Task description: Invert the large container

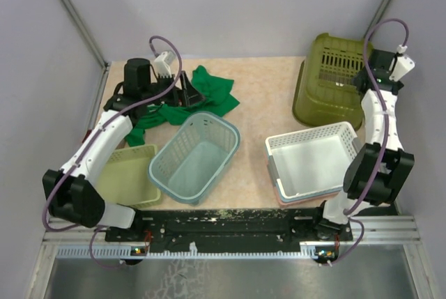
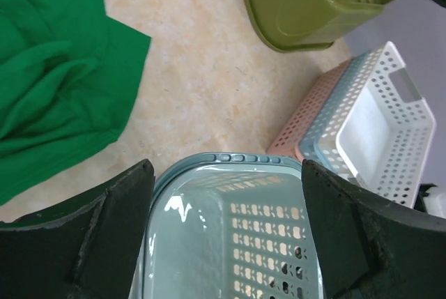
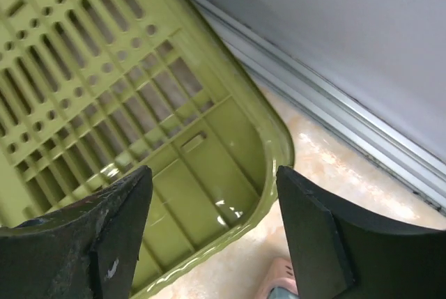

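Observation:
The large container (image 1: 327,90), a deep olive-green tub, stands at the back right of the table. Its slotted bottom (image 3: 77,69) faces up, and its rim (image 3: 275,173) is down by the tabletop. It shows again at the top of the left wrist view as the olive tub (image 2: 306,6). My right gripper (image 3: 212,173) hangs open just over the tub's right end, fingers apart, holding nothing; overhead, the right gripper (image 1: 369,79) is at that edge. My left gripper (image 1: 189,93) is open and empty, over the green cloth. The left wrist view frames the teal basket between its fingertips (image 2: 139,187).
A pale teal mesh basket (image 1: 195,156) sits at centre front. Beside it on the left lies a shallow light-green tray (image 1: 129,173). A green cloth (image 1: 212,93) is crumpled at the back left. A white perforated basket (image 1: 310,159) is stacked on blue and pink ones at the right front. Walls close three sides.

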`<state>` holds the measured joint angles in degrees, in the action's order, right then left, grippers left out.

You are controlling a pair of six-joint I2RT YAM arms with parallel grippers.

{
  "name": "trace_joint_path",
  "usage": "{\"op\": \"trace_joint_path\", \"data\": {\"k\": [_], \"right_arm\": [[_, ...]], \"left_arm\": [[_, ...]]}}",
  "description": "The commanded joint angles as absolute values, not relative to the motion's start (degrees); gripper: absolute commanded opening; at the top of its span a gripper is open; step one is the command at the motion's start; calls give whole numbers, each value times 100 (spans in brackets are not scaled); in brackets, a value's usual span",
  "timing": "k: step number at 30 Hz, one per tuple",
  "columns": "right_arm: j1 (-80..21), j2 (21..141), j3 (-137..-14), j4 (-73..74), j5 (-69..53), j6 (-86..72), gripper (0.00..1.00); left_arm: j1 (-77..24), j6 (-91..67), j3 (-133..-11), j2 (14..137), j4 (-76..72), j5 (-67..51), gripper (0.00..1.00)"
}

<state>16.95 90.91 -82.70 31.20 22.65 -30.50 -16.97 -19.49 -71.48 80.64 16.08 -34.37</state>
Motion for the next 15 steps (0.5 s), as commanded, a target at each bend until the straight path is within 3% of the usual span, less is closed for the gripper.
{"op": "trace_joint_path", "data": {"k": [1, 6, 9, 11, 15], "right_arm": [[1598, 8336, -8445, 2623, 1484, -2765, 75], [895, 7548, -8404, 2710, 1238, -2288, 78], [-44, 7131, -7969, 2464, 1404, -2544, 87], [-784, 7168, -7963, 2662, 1598, -2632, 87], [-1821, 7606, -8073, 3280, 1982, -2705, 88]], "left_arm": [[-1798, -1342, -7512, 7567, 2534, -2335, 92], [-2283, -935, -7153, 6855, 3061, -842, 94], [-2963, -845, -7434, 6941, 3861, -117, 93], [-3585, -990, -7575, 6980, 4243, 518, 93], [-4335, -1468, -7493, 6683, 4128, 722, 92]]}}
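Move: The large container stands upside down, its middle about 10 cm left of the right hand, 5 ahead and 12 below. From that hand, the white basket is some 19 cm back, 17 left and 15 below. The left hand has the large container about 44 cm to its right and 7 ahead, 17 below; the teal basket some 13 cm back, straight below by 20; the green cloth 6 ahead, 4 left, 25 below. Right hand rises and sweeps some 22 cm left across the large container, opening wider; left hand draws back. ##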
